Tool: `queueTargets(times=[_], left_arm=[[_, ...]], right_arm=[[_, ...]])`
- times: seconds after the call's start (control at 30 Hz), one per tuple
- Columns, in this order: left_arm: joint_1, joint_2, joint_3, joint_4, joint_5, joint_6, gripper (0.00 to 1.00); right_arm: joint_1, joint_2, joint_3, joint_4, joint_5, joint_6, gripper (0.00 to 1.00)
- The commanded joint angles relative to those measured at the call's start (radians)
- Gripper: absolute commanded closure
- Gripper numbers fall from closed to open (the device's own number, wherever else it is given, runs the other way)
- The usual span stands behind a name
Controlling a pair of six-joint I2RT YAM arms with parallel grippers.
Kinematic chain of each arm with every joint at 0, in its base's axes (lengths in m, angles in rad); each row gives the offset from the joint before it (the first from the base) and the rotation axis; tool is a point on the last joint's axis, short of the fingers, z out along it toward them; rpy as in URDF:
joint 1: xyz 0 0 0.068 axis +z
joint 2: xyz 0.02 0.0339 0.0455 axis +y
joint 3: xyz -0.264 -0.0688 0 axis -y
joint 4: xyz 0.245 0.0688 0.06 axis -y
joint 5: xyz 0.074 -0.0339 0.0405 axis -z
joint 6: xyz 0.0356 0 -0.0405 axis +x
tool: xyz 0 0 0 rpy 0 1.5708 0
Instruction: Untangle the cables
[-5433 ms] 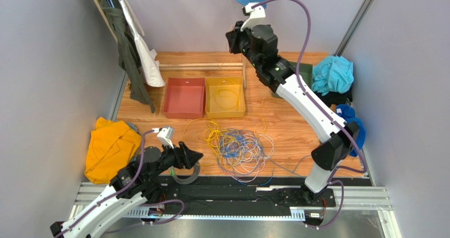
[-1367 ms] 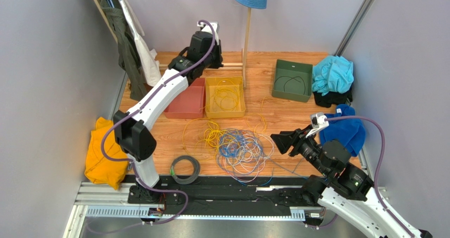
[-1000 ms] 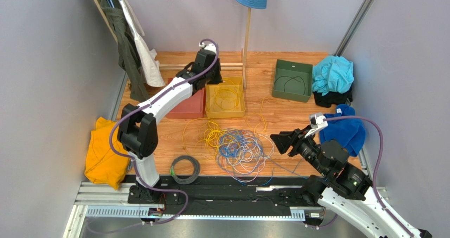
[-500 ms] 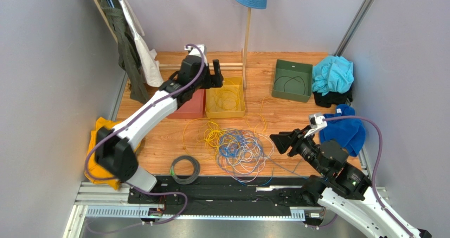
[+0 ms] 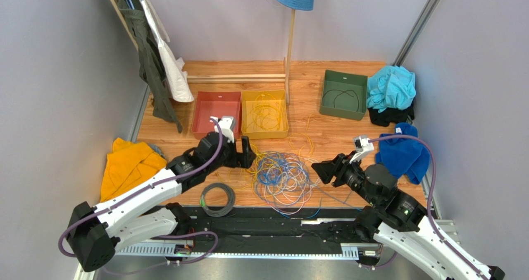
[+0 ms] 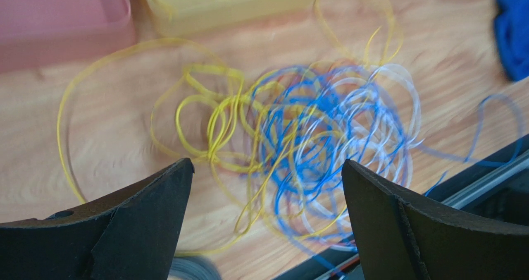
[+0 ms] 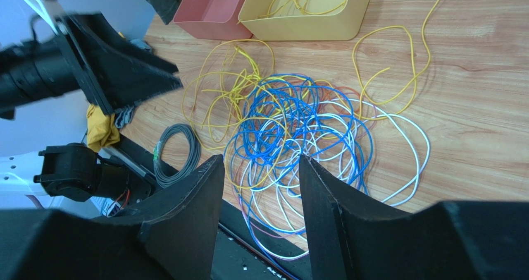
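The cables (image 5: 280, 171) lie as a loose tangle of yellow, blue and pale wires on the wooden table, with yellow loops at the left and back. My left gripper (image 5: 244, 153) hovers at the tangle's left edge, jaws wide open and empty. In the left wrist view the left gripper (image 6: 267, 163) frames the blurred cables (image 6: 310, 137). My right gripper (image 5: 320, 170) points at the tangle from the right, open with nothing between its fingers. The right wrist view shows the right gripper (image 7: 261, 159) just short of the cables (image 7: 298, 125).
A yellow bin (image 5: 265, 133) holding yellow wires and a red bin (image 5: 216, 94) stand behind the tangle. A green bin (image 5: 343, 76) with a dark cable is at the back right. A grey coil (image 5: 217, 199) lies front left. An orange cloth (image 5: 127, 171) and a blue cloth (image 5: 410, 150) flank the table.
The left arm has swung from over the yellow bin down to the tangle's left edge, and its jaws have opened wide. The right gripper has crept slightly toward the tangle.
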Motion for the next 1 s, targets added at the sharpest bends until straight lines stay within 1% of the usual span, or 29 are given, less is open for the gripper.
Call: queueTargets(times=[0.0, 0.13, 0.2, 0.23, 0.27, 0.33, 0.37, 0.4, 0.53, 0.57, 0.6, 0.63, 0.67, 0.7, 0.8, 0.83, 0.9, 0.93, 0.97], left_arm=[[-0.013, -0.114, -0.087, 0.028, -0.014, -0.036, 0.01], [-0.013, -0.119, -0.127, 0.049, 0.006, -0.036, 0.01], [-0.013, -0.095, -0.145, 0.065, 0.037, -0.042, 0.05], [-0.013, -0.086, -0.155, 0.091, 0.069, -0.042, 0.08], [-0.013, -0.073, -0.173, 0.106, 0.086, -0.044, 0.17], [-0.013, -0.035, -0.184, 0.134, 0.121, -0.044, 0.31], [-0.013, -0.021, -0.190, 0.140, 0.127, -0.042, 0.42], [-0.015, 0.002, -0.188, 0.138, 0.133, -0.041, 0.45], [-0.013, 0.005, -0.175, 0.110, 0.136, -0.023, 0.50], [-0.013, -0.004, -0.161, 0.097, 0.132, -0.007, 0.54], [-0.013, -0.032, -0.152, 0.085, 0.126, -0.001, 0.61], [-0.013, -0.046, -0.138, 0.051, 0.110, 0.005, 0.79], [-0.013, -0.058, -0.107, 0.030, 0.103, 0.020, 0.93], [-0.013, -0.081, -0.087, 0.007, 0.093, 0.027, 1.00], [-0.013, -0.122, 0.011, -0.081, 0.081, 0.063, 1.00], [-0.015, -0.133, 0.067, -0.122, 0.077, 0.071, 1.00], [-0.015, -0.168, 0.132, -0.159, 0.067, 0.092, 1.00], [-0.013, -0.179, 0.204, -0.193, 0.054, 0.099, 1.00], [-0.013, -0.188, 0.244, -0.208, 0.046, 0.115, 1.00]], right_arm=[[0.007, 0.009, -0.008, 0.050, -0.016, 0.031, 0.49], [0.007, 0.015, -0.021, 0.055, -0.019, 0.049, 0.49], [0.007, 0.017, -0.027, 0.057, -0.019, 0.057, 0.49], [0.007, 0.015, -0.030, 0.057, -0.019, 0.060, 0.49], [0.007, 0.017, -0.033, 0.057, -0.018, 0.061, 0.49], [0.005, 0.017, -0.037, 0.058, -0.016, 0.061, 0.49], [0.007, 0.020, -0.039, 0.057, -0.013, 0.063, 0.49], [0.007, 0.020, -0.041, 0.060, -0.013, 0.063, 0.50], [0.007, 0.024, -0.042, 0.064, -0.015, 0.067, 0.50], [0.007, 0.026, -0.041, 0.063, -0.013, 0.067, 0.50], [0.008, 0.023, -0.042, 0.064, -0.015, 0.067, 0.50], [0.007, 0.023, -0.042, 0.064, -0.015, 0.069, 0.50], [0.007, 0.024, -0.042, 0.066, -0.015, 0.069, 0.50], [0.005, 0.020, -0.041, 0.064, -0.015, 0.069, 0.50], [0.005, 0.012, -0.041, 0.061, -0.016, 0.072, 0.50], [0.007, 0.011, -0.039, 0.063, -0.018, 0.072, 0.50], [0.008, 0.003, -0.038, 0.057, -0.018, 0.075, 0.51], [0.007, -0.002, -0.036, 0.055, -0.019, 0.075, 0.51], [0.008, -0.006, -0.034, 0.054, -0.019, 0.075, 0.51]])
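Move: Just under and slightly behind the left hand's open fingers lies the yellow cable's bundle, about 2 cm back, 2 cm to the right and 10 cm below. The blue and white tangle sits 8 cm back and 12 cm right of that hand; the yellow bin stands some 13 cm ahead and 6 cm right, the grey coil 15 cm back and 9 cm left. From the right hand the yellow bundle is roughly 22 cm left, 5 cm ahead and 13 cm down. Dipping some 7 cm down and 3 to 4 cm back to the yellow bundle, the left hand tips its fingers a little further down and closes them from wide open to shut, pinching a yellow strand. It then lifts fast, about 11 cm up from its lowest point, keeping the pinch. The half-open right hand only sinks about 2 cm beside the tangle. ##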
